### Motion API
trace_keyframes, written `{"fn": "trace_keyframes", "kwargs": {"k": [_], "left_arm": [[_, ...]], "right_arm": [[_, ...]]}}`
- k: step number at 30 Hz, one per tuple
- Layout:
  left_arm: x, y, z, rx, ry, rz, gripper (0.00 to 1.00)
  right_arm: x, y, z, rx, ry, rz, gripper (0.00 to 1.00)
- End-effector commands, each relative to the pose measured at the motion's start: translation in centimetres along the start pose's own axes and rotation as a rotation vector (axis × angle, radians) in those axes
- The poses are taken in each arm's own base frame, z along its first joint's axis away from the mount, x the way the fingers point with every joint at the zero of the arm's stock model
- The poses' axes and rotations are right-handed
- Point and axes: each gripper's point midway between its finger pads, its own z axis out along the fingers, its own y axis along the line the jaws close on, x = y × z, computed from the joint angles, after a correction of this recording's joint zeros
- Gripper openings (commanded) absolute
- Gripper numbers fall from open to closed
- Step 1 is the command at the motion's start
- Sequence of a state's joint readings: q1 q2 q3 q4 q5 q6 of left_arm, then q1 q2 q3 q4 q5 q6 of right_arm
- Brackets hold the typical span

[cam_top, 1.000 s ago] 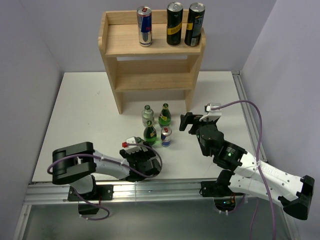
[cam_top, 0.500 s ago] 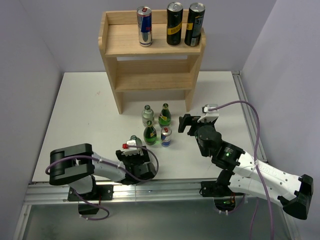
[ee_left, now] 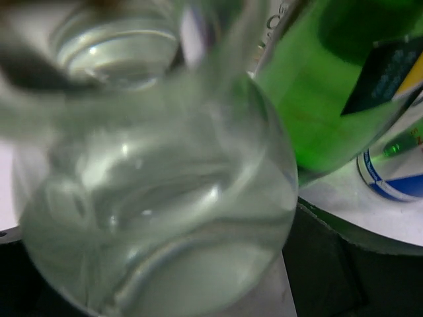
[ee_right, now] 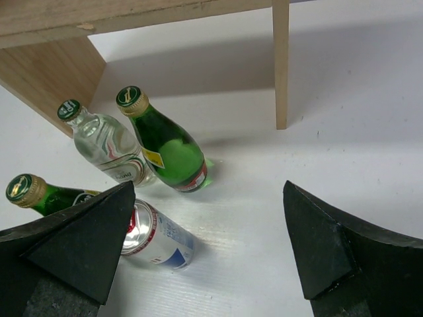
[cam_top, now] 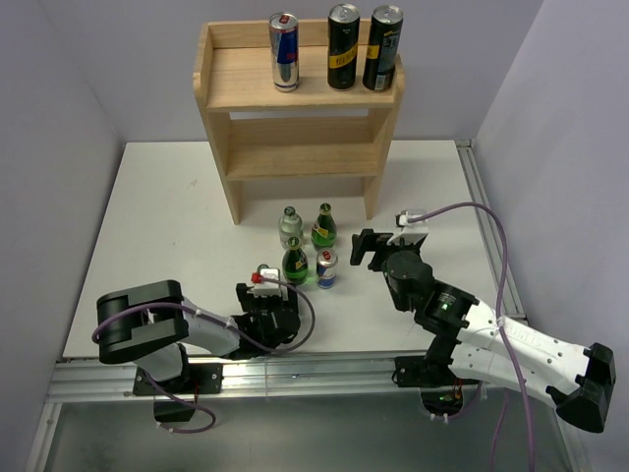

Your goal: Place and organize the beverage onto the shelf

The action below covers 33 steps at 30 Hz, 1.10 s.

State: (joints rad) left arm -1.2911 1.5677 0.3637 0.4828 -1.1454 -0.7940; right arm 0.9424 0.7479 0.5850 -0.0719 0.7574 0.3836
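The light-wood shelf [cam_top: 295,93] stands at the back with three cans [cam_top: 342,47] on its upper board. In front of it on the table stand a clear bottle [cam_top: 289,226], two green bottles [cam_top: 322,226] and a small can [cam_top: 326,267]. My left gripper [cam_top: 267,317] is low at the near edge. In its wrist view another clear glass bottle [ee_left: 152,198] fills the space between the jaws, reaching the right finger [ee_left: 324,264]; I cannot make out a firm grip. My right gripper [cam_top: 362,246] [ee_right: 211,244] stands open, empty, just right of the small can [ee_right: 158,238].
The right wrist view has the green bottle [ee_right: 168,148], the clear bottle [ee_right: 106,145], a second green bottle [ee_right: 46,195] and a shelf leg [ee_right: 281,59]. Grey walls enclose the table. A metal rail [cam_top: 295,369] runs along its near edge.
My left gripper shifted only slightly; a bottle cap seen beside it half a second ago is now covered. My right gripper barely moved.
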Motion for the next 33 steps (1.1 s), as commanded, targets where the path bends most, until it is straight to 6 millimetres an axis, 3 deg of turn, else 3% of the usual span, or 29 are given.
{"fn": "trace_keyframes", "kwargs": {"k": [1, 7, 11, 12, 13, 15, 17, 20, 24, 33], "left_arm": [[-1.0, -0.5, 1.0, 0.022, -0.021, 0.002, 0.95], [-1.0, 0.4, 2.1, -0.021, -0.028, 0.003, 0.82], [-1.0, 0.5, 2.7, -0.029, -0.026, -0.013, 0.65], [-0.9, 0.6, 2.8, -0.035, -0.024, -0.012, 0.54], [-0.9, 0.8, 2.9, -0.04, -0.026, -0.011, 0.24], [-0.7, 1.1, 3.0, -0.058, -0.025, -0.016, 0.1], [-0.7, 1.3, 3.0, -0.066, -0.022, -0.015, 0.01], [-0.7, 1.3, 2.9, -0.069, -0.004, -0.003, 0.0], [-2.4, 1.0, 2.5, -0.085, -0.002, 0.001, 0.0], [-8.4, -0.4, 2.0, -0.03, -0.071, -0.044, 0.0]], "right_arm": [[-0.6, 0.1, 0.0, -0.003, -0.031, 0.051, 1.0], [0.2, -0.3, 0.2, 0.004, -0.022, 0.044, 1.0], [0.9, -0.5, 0.2, 0.006, -0.015, 0.044, 1.0], [1.0, -0.5, 0.3, 0.005, -0.012, 0.043, 1.0], [1.0, -0.6, 0.3, 0.008, -0.012, 0.043, 1.0], [1.2, -0.6, 0.3, 0.008, -0.01, 0.041, 1.0], [1.3, -0.6, 0.4, 0.008, -0.009, 0.041, 1.0], [1.5, -0.6, 0.4, 0.009, -0.006, 0.039, 1.0], [1.9, -0.5, 0.5, 0.007, 0.003, 0.037, 1.0], [2.0, -0.4, 0.7, 0.002, -0.003, 0.044, 1.0]]}}
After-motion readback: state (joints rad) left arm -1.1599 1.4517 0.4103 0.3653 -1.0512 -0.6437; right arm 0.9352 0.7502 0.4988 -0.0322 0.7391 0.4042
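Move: Between the left hand's open fingers stands the front clear bottle, its middle about 3 cm ahead, 1 cm left and a little above the hand point. From that hand the front green bottle is roughly 8 cm ahead and 6 cm right, the white can 7 cm ahead and 14 cm right, and the rear clear bottle some 17 cm ahead and 6 cm right. The clear bottle lies about 22 cm left, 3 cm back and 17 cm below the right hand. Reaching forward about 3 cm and slightly left around the clear bottle, the left hand closes its fingers partway while still advancing and pinches the bottle's body. It holds there, then rises some 2 cm at the end with the bottle in its grip. The right hand, empty and wide open, sinks about 3 cm. ##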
